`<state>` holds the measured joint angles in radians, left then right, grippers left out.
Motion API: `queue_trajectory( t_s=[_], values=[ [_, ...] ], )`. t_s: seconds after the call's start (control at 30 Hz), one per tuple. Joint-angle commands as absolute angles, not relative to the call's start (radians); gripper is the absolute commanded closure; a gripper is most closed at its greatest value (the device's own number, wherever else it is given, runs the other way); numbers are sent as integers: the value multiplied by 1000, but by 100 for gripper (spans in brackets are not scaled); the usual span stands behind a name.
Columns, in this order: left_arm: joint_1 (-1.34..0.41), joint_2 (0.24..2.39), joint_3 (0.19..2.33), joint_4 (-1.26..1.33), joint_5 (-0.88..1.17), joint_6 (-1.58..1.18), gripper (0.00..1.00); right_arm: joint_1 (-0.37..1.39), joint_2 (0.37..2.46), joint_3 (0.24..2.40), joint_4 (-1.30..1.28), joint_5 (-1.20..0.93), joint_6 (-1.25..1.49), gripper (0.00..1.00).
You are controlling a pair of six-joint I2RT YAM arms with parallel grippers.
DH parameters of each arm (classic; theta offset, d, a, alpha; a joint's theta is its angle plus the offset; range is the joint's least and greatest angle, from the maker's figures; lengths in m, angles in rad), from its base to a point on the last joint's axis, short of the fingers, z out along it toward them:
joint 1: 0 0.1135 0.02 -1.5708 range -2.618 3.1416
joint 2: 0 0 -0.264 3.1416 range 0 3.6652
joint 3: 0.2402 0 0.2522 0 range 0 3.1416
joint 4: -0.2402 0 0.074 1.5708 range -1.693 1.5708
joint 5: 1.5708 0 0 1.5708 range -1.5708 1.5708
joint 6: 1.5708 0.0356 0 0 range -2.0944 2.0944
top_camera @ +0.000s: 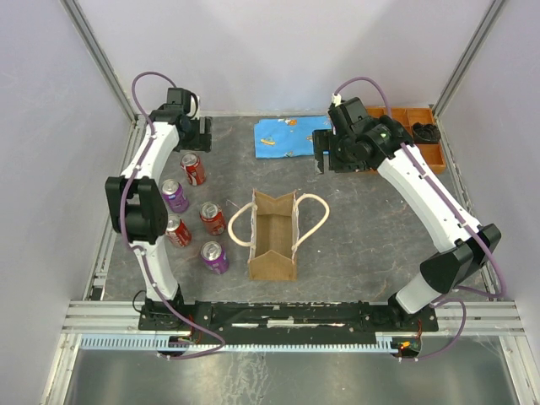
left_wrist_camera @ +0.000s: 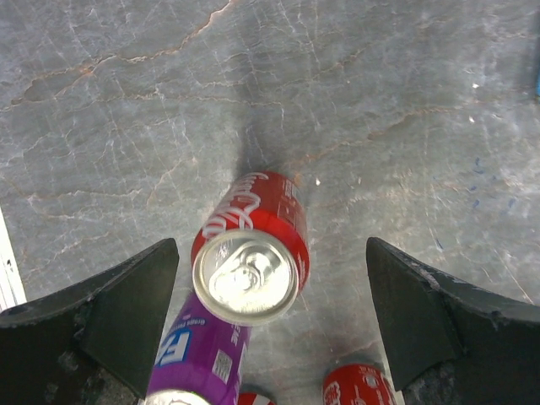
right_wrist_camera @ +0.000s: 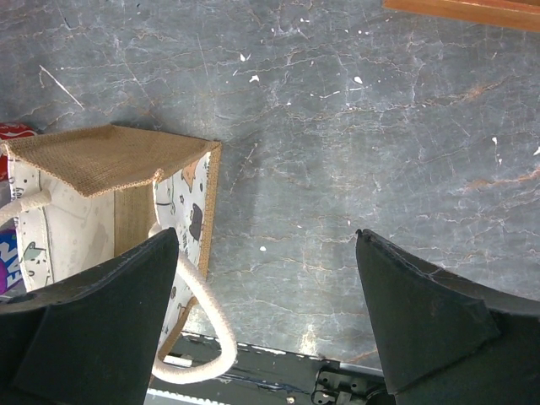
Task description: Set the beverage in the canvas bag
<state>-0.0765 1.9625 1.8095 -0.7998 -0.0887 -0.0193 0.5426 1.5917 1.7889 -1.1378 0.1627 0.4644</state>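
Several beverage cans stand left of the canvas bag (top_camera: pixel 272 236), which is open-topped with cream rope handles. The farthest is a red can (top_camera: pixel 193 169); a purple can (top_camera: pixel 175 195) and another red can (top_camera: pixel 212 218) stand nearer. My left gripper (top_camera: pixel 196 139) hovers open just beyond the farthest red can. In the left wrist view that red can (left_wrist_camera: pixel 251 249) sits between and below the open left gripper (left_wrist_camera: pixel 272 253), untouched, with the purple can (left_wrist_camera: pixel 198 354) below it. My right gripper (top_camera: pixel 323 153) is open and empty, beyond the bag's right side. The right wrist view shows the right gripper (right_wrist_camera: pixel 266 236) over bare table, the canvas bag (right_wrist_camera: pixel 110 160) at left.
A blue cloth (top_camera: pixel 291 135) lies at the back middle. An orange compartment tray (top_camera: pixel 413 135) holding a black object (top_camera: pixel 424 132) sits back right. A further red can (top_camera: pixel 178 231) and purple can (top_camera: pixel 214 257) stand near the left arm. A rope handle (right_wrist_camera: pixel 211 329) loops beside the right gripper's left finger.
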Motion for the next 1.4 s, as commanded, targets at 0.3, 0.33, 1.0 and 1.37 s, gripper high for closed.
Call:
queue_trajectory(
  t_s=[0.3,0.33,1.0,1.37],
  values=[
    [-81,2067,1910,-883,-123,14,4,517,1544,1753,-1137,176,480,6],
    [-81,2061,1895,-886,-119,14,4,516,1541,1749,-1137,176,481,6],
    [-81,2081,1846,-958,-83,30,18,500,1557,1738,-1130,153,500,6],
    [-81,2080,1843,-1005,-51,47,47,500,1561,1731,-1125,144,511,7]
  ],
)
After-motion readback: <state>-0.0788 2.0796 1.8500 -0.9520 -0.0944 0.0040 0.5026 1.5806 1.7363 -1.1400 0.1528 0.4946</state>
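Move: The left hand is just beyond and above the farthest red can, whose middle lies about 4 cm back, 1 cm left and 7 cm below. From this hand, the nearer purple can stands some 12 cm back and 7 cm left, and the middle red can about 20 cm back and 6 cm right. From the right hand, the farthest red can is roughly 44 cm left, 5 cm ahead and 18 cm lower. Left hand sinks about 5 cm, edging forward then back, and closes its fingers onto the farthest red can. ##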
